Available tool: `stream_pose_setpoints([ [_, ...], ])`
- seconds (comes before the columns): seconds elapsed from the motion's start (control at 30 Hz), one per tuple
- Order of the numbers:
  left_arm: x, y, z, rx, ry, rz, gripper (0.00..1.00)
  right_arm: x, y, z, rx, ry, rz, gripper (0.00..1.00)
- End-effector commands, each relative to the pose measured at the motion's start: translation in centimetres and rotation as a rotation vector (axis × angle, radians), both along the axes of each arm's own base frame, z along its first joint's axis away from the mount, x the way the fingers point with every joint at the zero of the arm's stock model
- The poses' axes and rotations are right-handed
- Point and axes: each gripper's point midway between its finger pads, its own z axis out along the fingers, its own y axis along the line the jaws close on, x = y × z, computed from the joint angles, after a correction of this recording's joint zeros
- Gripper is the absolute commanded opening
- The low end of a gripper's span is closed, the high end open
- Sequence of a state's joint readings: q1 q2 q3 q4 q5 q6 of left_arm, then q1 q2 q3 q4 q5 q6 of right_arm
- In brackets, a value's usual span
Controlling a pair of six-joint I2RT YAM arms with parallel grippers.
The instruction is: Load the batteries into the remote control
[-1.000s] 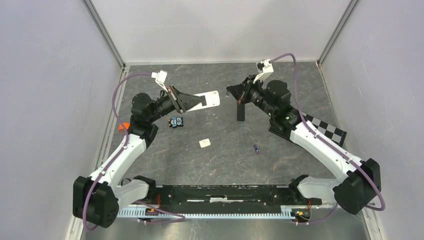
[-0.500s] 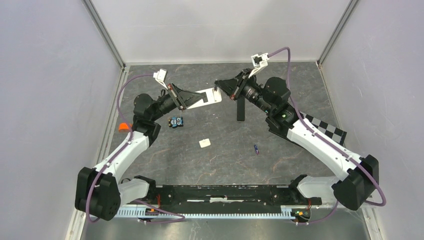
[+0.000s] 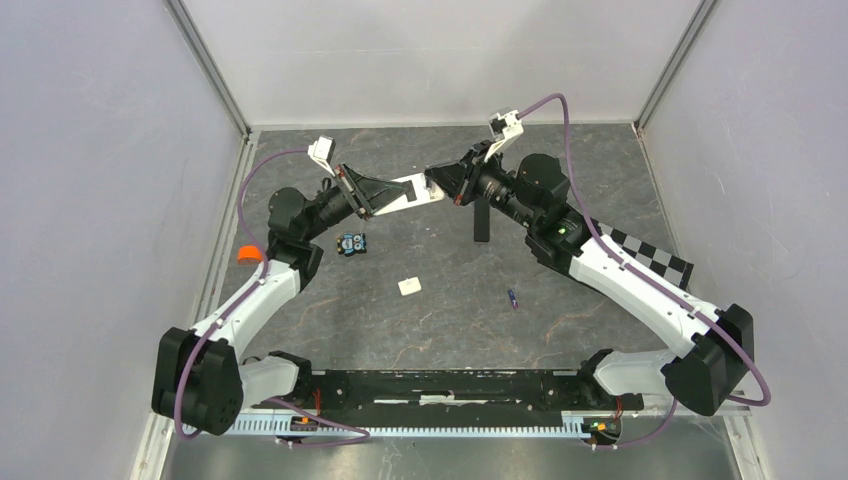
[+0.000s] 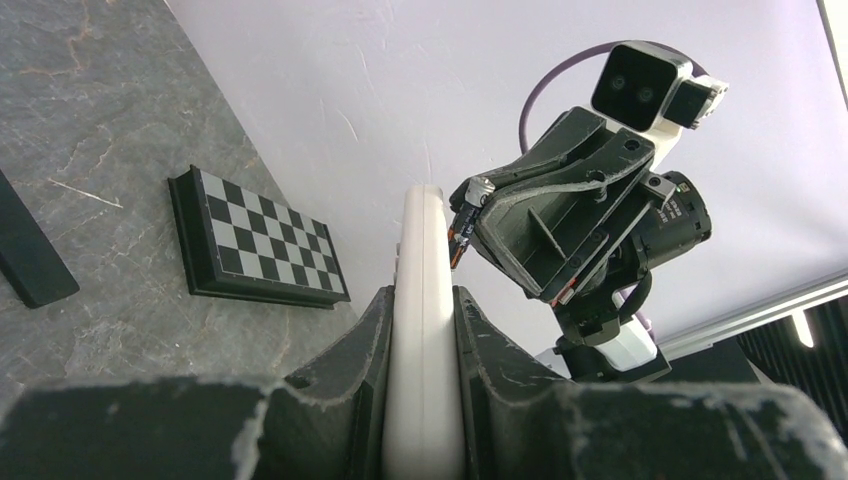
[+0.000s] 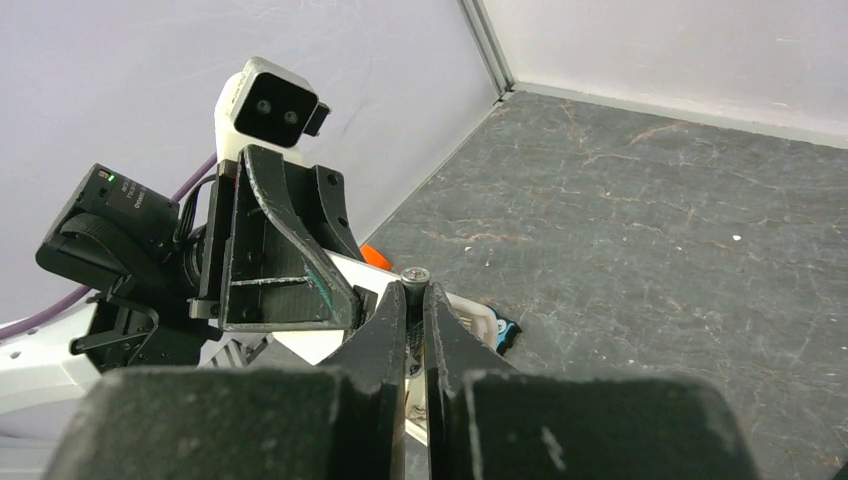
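Note:
My left gripper (image 3: 385, 195) is shut on a white remote control (image 3: 420, 188), held off the table with its free end pointing right. In the left wrist view the remote (image 4: 420, 260) stands edge-on between the jaws of the left gripper (image 4: 422, 300). My right gripper (image 3: 447, 186) is shut on a slim battery (image 5: 415, 275), whose silvery end pokes out past the fingertips, right at the remote's (image 5: 465, 308) free end. Whether it touches the remote I cannot tell. Another battery (image 3: 512, 298) lies on the table at centre right.
A black remote (image 3: 481, 220) lies just below the right gripper. A small white cover piece (image 3: 409, 286) and a blue-black item (image 3: 350, 244) lie mid-table. A checkerboard plate (image 3: 650, 256) sits right, an orange object (image 3: 245, 253) left. Grey walls close in three sides.
The right gripper has moved slightly left with its battery, up to the white remote's free end. The left arm has shifted the remote slightly toward it.

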State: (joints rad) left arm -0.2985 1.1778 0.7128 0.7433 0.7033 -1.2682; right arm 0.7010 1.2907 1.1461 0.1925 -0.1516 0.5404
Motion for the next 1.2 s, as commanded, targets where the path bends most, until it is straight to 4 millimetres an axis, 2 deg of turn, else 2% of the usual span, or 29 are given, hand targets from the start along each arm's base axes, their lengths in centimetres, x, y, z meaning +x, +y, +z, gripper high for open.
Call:
stream_pose_setpoints([
  [0.0,-0.4,0.2,2.5,-0.065,-0.064,0.000,0.02,0.4,-0.6,1.2,-0.037,-0.060,-0.038,0.00],
  [0.27,-0.3,0.2,2.3,-0.063,-0.062,-0.003,0.02,0.9,-0.8,0.5,-0.061,-0.042,-0.063,0.00],
  [0.47,-0.1,0.3,2.6,-0.078,-0.062,0.011,0.02,-0.1,0.5,0.3,-0.068,-0.063,0.022,0.01],
  [0.73,-0.1,0.4,4.0,-0.137,-0.069,0.006,0.02,-1.0,1.0,-0.6,-0.116,-0.071,0.052,0.08],
  [1.17,-0.4,0.5,3.2,-0.131,-0.066,0.004,0.02,-0.6,0.9,1.5,-0.080,-0.050,0.016,0.38],
])
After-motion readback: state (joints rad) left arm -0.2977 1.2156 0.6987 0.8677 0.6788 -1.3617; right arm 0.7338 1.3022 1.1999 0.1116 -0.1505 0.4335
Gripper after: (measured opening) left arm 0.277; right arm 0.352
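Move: The remote's open battery compartment is right at the right fingertips, which hold a battery: about 2 cm to their left, level in reach and 1 cm lower. On the table some 36 cm below, the black bar lies 10 cm right and 5 cm farther out, the white cover 6 cm left and 10 cm back, the spare battery 16 cm right and 13 cm back. From the left hand the compartment is about 4 cm right, 2 cm ahead and 1 cm up. Leftward and back, after a half-centimetre nudge forward and right, the right hand brings the pinched battery about 1.5 cm across the remote's back to its compartment, sinking slightly and tilting some 5 degrees. Its fingers then open about a quarter of their range and let go as it rises about 1 cm. The left hand keeps its grip on the remote, easing up nearly 1 cm. ##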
